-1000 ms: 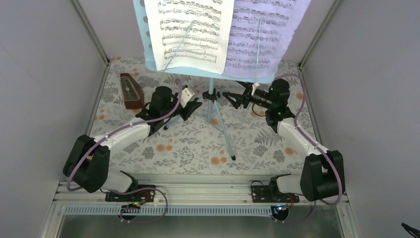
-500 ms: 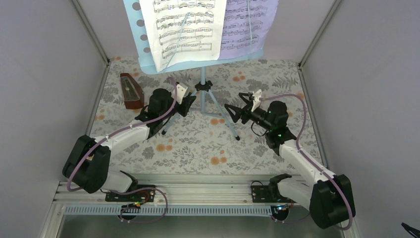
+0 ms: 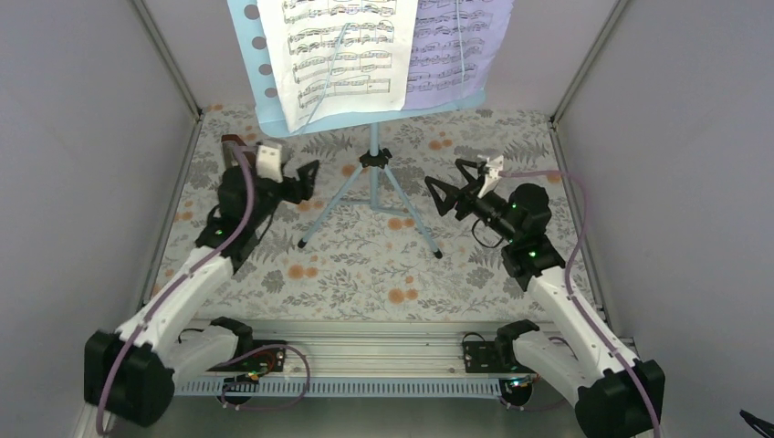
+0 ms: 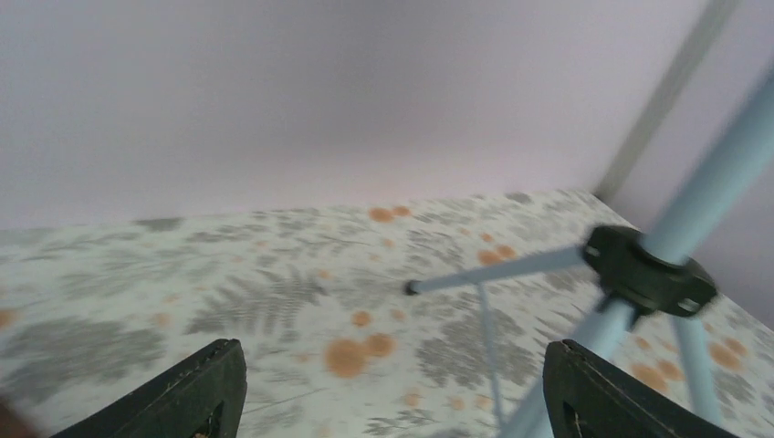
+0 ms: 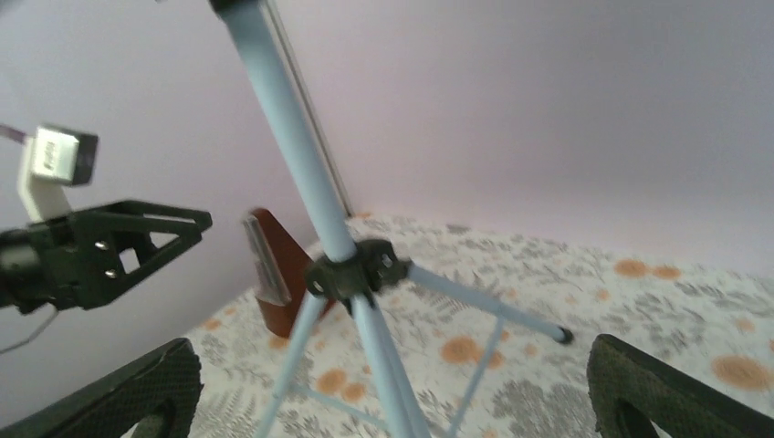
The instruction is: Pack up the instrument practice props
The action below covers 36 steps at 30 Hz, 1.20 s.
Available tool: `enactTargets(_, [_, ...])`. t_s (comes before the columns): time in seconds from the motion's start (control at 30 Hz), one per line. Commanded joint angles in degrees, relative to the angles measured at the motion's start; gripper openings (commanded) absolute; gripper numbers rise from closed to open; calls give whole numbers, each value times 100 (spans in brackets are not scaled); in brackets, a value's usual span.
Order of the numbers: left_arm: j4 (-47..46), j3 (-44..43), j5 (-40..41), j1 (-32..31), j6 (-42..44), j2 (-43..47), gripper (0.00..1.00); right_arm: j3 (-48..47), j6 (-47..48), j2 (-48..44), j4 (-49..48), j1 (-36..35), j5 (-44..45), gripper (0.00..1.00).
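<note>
The pale-blue music stand [image 3: 372, 137] stands upright at the back centre on its tripod legs [image 3: 333, 205]. White sheet music [image 3: 338, 55] and a lilac page [image 3: 452, 46] rest on its desk. The reddish-brown metronome [image 3: 230, 140] is mostly hidden behind my left wrist; the right wrist view shows the metronome [image 5: 274, 269] beyond the tripod hub [image 5: 356, 269]. My left gripper [image 3: 294, 182] hangs open, left of the stand and clear of it, with the hub [image 4: 648, 274] to its right. My right gripper [image 3: 449, 185] is open, facing the stand from the right, holding nothing.
A floral cloth [image 3: 365, 274] covers the table. Grey walls [image 3: 82, 182] close in on the left, right and back. The stand's legs spread to black feet at the front left [image 3: 301, 245] and front right [image 3: 437, 255].
My left gripper has opened, let go of the stand near its hub and swung left toward the metronome. Earlier the stand shifted back and left. My right gripper drew back slightly.
</note>
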State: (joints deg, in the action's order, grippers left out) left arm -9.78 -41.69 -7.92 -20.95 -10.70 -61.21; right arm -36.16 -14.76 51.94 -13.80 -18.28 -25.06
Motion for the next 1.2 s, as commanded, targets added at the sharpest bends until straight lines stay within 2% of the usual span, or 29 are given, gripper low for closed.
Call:
enactTargets(0.0, [1221,62,170,749,-349,883,82,-612,-539,-140,265,17,-500,100])
enactTargets(0.13, [2170,-460,-579,1641,-336,1250,83,-1153,-681,-37,683,-2,-965,99])
enactTargets(0.27, [2678,-1081,-1835,2216,-382,1549,82,-1665,-879,50,1141,-53,-1244,95])
enactTargets(0.4, [3239,-2058,-3080,2341,-504,1540,79,-1986,-1179,135,1009,-404,-1485,92])
enactTargets(0.47, [3417,-2578,-3586,2341,-644,1471,74,-2240,-1182,253,1065,-681,-1398,91])
enactTargets(0.67, [3408,-3744,-4872,2343,-1289,1170,65,-2947,-1255,726,1030,-1415,-1247,84])
enactTargets(0.9, [3383,-4462,-5082,2341,-1627,720,60,-3808,-1571,1327,844,-1850,-1141,77])
enactTargets(1.0, [3228,-4642,-5198,2341,-1758,546,54,-4212,-1780,1652,762,-1926,-1291,76])
enactTargets(1.17, [3425,-4945,-5013,2326,-1682,260,49,-4869,-2052,2163,843,-1968,-1279,73])
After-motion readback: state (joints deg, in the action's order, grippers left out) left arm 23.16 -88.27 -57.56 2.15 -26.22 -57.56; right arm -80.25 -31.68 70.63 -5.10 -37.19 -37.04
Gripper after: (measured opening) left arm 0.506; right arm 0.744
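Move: The music stand's desk stands above both hands: its middle is about 7 cm ahead, 14 cm right and 28 cm above the left hand, and some 11 cm ahead, 13 cm left and 25 cm above the right. The stand's black hub lies about 7 cm ahead, 14 cm right and 8 cm below the left hand. The metronome is roughly 14 cm ahead of the left hand, 16 cm left and 18 cm below. Both hands rise over 20 cm towards the desk, left swinging left then drawing back, right veering left, fingers narrowing. ##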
